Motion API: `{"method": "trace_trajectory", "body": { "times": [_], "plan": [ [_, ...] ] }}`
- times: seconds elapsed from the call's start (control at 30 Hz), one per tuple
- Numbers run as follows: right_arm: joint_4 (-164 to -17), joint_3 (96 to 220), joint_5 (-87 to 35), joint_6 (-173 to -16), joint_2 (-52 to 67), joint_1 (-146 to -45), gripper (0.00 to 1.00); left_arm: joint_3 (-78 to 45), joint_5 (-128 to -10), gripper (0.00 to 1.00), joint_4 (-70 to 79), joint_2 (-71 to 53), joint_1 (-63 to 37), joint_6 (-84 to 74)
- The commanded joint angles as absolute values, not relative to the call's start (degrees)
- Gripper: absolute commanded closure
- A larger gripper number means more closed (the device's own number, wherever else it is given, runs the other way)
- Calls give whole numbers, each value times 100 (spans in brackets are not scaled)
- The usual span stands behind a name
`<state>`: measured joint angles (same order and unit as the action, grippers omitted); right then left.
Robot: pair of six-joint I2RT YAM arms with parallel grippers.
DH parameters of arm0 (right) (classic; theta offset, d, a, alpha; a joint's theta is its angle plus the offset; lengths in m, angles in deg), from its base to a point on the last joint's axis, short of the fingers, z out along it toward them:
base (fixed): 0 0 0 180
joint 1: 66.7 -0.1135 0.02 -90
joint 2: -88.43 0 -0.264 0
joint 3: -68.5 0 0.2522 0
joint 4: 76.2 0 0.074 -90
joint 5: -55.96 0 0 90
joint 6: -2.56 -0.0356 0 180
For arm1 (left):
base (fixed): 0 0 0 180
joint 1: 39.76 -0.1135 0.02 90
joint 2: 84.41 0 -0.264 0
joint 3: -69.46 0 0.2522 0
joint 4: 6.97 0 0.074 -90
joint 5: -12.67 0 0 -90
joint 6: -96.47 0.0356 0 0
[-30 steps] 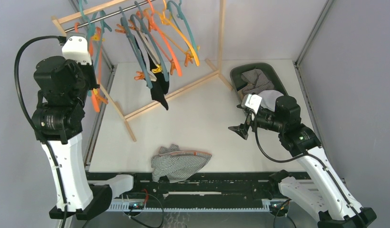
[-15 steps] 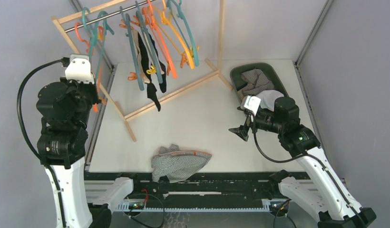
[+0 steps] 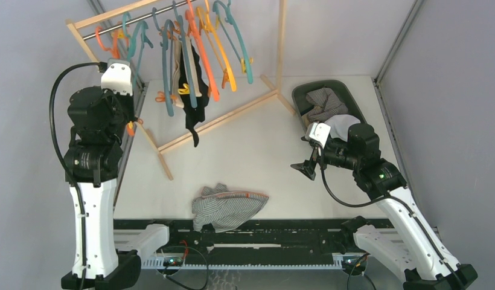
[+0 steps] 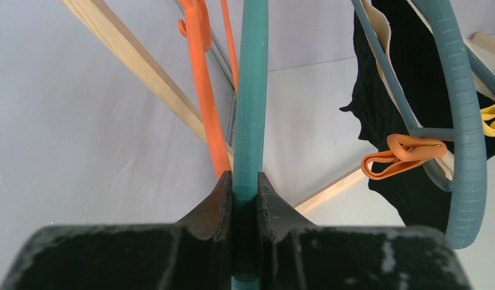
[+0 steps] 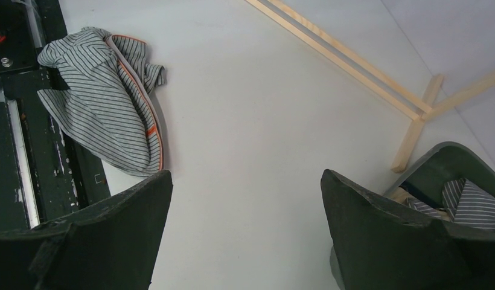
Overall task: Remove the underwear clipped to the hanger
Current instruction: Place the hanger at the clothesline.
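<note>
My left gripper (image 4: 245, 181) is shut on the shoulder of a teal hanger (image 4: 252, 90) at the left end of the wooden rack (image 3: 130, 12). An orange hanger (image 4: 204, 90) hangs just left of it. Black underwear (image 3: 191, 90) hangs further right among the teal and orange hangers; in the left wrist view this black underwear (image 4: 408, 72) shows at the right, with an orange clip (image 4: 402, 154) beside it. My right gripper (image 3: 305, 168) hovers low over the table at the right. In its own view the right gripper (image 5: 245, 199) is open with nothing between its fingers.
A grey striped cloth with orange trim (image 3: 227, 207) lies at the table's near edge. A dark green basket (image 3: 329, 87) holding cloths stands at the back right, beside my right arm. The rack's wooden foot (image 3: 221, 121) runs diagonally across the back of the table.
My left arm has moved down with the teal hanger in its grip. The hangers and the black underwear have swung on the rail. The right arm has not moved.
</note>
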<state>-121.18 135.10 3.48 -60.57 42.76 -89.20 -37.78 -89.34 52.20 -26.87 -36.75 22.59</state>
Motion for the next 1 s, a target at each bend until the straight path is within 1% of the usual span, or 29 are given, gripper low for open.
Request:
{"method": "trace_trajectory", "body": {
  "times": [0.0, 0.3, 0.6, 0.73, 0.77, 0.8, 0.9, 0.97],
  "plan": [
    [-12079, 13508, 316, -5966, 4351, -8903, 9, -3908, -9214, 100, 4697, -2633, -3649, 2317],
    [-12152, 13511, 314, -5906, 4378, -8881, 9, -3686, -9597, 100, 4432, -2520, -3644, 2361],
    [-12170, 13501, 343, -5884, 4363, -8854, 9, -3054, -9726, 100, 3415, -2525, -3641, 2254],
    [-12226, 13504, 348, -5861, 4393, -8841, 9, -3032, -9698, 100, 3473, -2458, -3639, 2181],
    [-12244, 13500, 342, -5846, 4395, -8837, 9, -2959, -9660, 97, 3488, -2506, -3636, 2144],
    [-12247, 13493, 338, -5837, 4407, -8824, 9, -2899, -9598, 91, 3495, -2603, -3633, 2105],
    [-12197, 13398, 344, -5824, 4464, -8815, 9, -2883, -9342, 66, 3650, -2797, -3638, 1973],
    [-12207, 13385, 377, -5840, 4487, -8815, 9, -2994, -9191, 53, 3874, -2889, -3635, 1889]
  ]
}}
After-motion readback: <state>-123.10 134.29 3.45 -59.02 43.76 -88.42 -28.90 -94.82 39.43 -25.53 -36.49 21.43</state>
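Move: The left hand holds the green-blue hanger near its near end. The rod spot under the hook lies about 15 cm ahead, 2 cm left and 12 cm above. An orange hanger hangs some 10 cm ahead, 4 cm left and slightly above; a blue-grey one sits about 8 cm ahead, 8 cm right and slightly above. From the idle right hand, the rod spot is roughly 22 cm ahead, 36 cm left and 30 cm above. Forward by about 4 cm goes the left hand, level at first and then sinking some 2 cm, with a slight counter-clockwise turn of the wrist, feeding the hanger in between the orange and blue-grey hangers to set its hook over the rod. It then stops, and at the very end the fingers spread about the hanger's arm while the hand starts to ease back. ##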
